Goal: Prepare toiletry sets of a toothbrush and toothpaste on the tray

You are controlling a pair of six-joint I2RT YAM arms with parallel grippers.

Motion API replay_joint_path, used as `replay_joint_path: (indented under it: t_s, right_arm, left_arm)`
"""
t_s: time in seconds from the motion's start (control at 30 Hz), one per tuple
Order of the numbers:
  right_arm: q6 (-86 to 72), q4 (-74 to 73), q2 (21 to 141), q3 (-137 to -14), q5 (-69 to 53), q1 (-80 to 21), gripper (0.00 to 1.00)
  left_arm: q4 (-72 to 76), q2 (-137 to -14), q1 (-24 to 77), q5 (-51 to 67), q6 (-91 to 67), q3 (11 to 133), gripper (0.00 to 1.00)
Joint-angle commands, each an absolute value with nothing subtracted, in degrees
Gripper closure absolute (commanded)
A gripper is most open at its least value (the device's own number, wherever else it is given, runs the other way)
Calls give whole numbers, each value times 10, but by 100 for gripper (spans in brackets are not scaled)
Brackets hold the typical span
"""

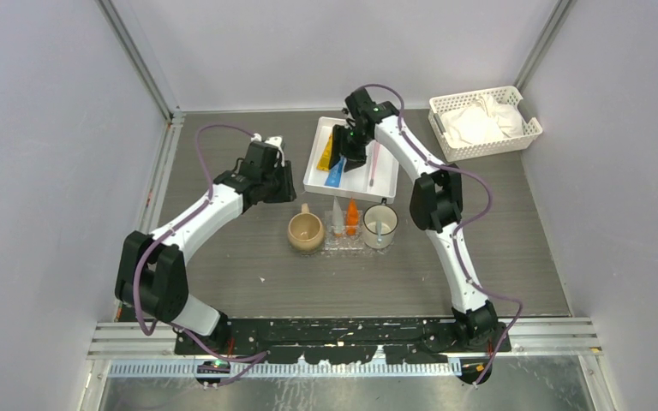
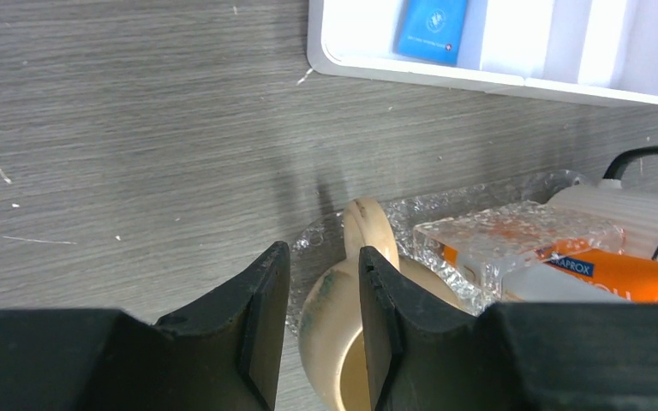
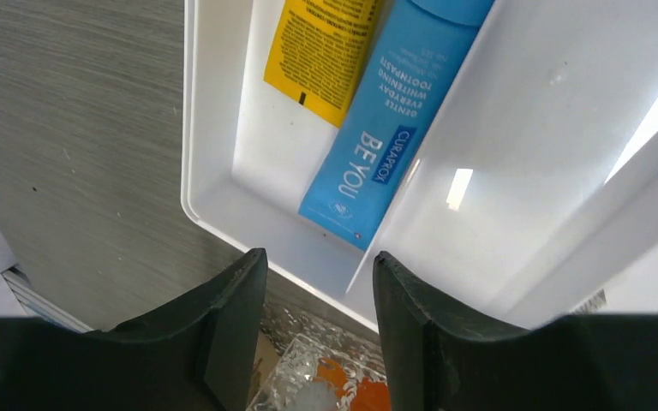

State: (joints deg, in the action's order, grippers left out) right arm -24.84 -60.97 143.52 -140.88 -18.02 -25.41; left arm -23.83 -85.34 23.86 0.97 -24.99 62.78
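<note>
The clear textured tray (image 1: pixel 349 244) lies mid-table and carries an orange toothpaste (image 1: pixel 352 217) next to a whitish item (image 1: pixel 337 214). A beige mug (image 1: pixel 305 231) and a white mug (image 1: pixel 379 227) stand at its two ends. Blue toothpaste (image 3: pixel 377 145) and yellow toothpaste (image 3: pixel 321 43) lie in a white compartmented tray (image 1: pixel 391 184), with a thin pink toothbrush (image 1: pixel 374 163) in another slot. My right gripper (image 3: pixel 319 261) hovers open and empty over that white tray's near edge. My left gripper (image 2: pixel 324 257) hangs open above the table, and the beige mug (image 2: pixel 343 325) shows below its fingers.
A white slotted basket (image 1: pixel 527 128) with white cloths sits at the back right. Grey walls close in the table on three sides. The right arm arches around the right of the white mug and over the white compartmented tray.
</note>
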Motion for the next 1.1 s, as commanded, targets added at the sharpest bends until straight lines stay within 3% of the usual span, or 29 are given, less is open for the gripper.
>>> replay_joint_path:
  t_s: [0.0, 0.33, 0.7, 0.9, 1.07]
  right_arm:
    - [-261, -550, 1434, -1460, -199, -253, 46]
    - [-240, -566, 1445, -1422, -107, -259, 53]
    - [-216, -569, 1456, -1390, -60, -273, 54]
    - [-201, -580, 1422, -1328, 32, -277, 67]
    - [-177, -566, 1382, -1247, 77, -276, 70]
  left_arm:
    - [-204, -858, 234, -17, -235, 640, 63]
    - [-189, -955, 221, -3, -236, 702, 63]
    - [-181, -1048, 208, 30, -215, 806, 63]
    - [-179, -1070, 207, 48, -222, 826, 63]
    - [-174, -1064, 207, 58, -231, 813, 64]
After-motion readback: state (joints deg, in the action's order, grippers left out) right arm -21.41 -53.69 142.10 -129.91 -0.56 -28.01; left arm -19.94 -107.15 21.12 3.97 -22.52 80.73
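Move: The blue toothpaste's middle lies some 4 cm ahead of the right hand, 1 cm to its left and about 6 cm below. From that hand, the yellow toothpaste is some 8 cm ahead and 3 cm left, the pink toothbrush about 5 cm ahead and 8 cm right. For the left hand, the yellow toothpaste lies roughly 20 cm ahead, 9 cm right and 11 cm down, the blue one 15 cm ahead and 11 cm right; the tan mug stands 2 cm back and 3 cm right. Down into the tray goes the right hand, about 5 cm in all and 3 cm to the right after a small reach forward, fingertips swinging some 15 degrees rightward to hang steeper. Its fingers partly close around the divider, one tip coming between it and the blue toothpaste. The left hand dips, then travels about 9 cm forward towards the tray's near-left corner, its finger opening unchanged. ##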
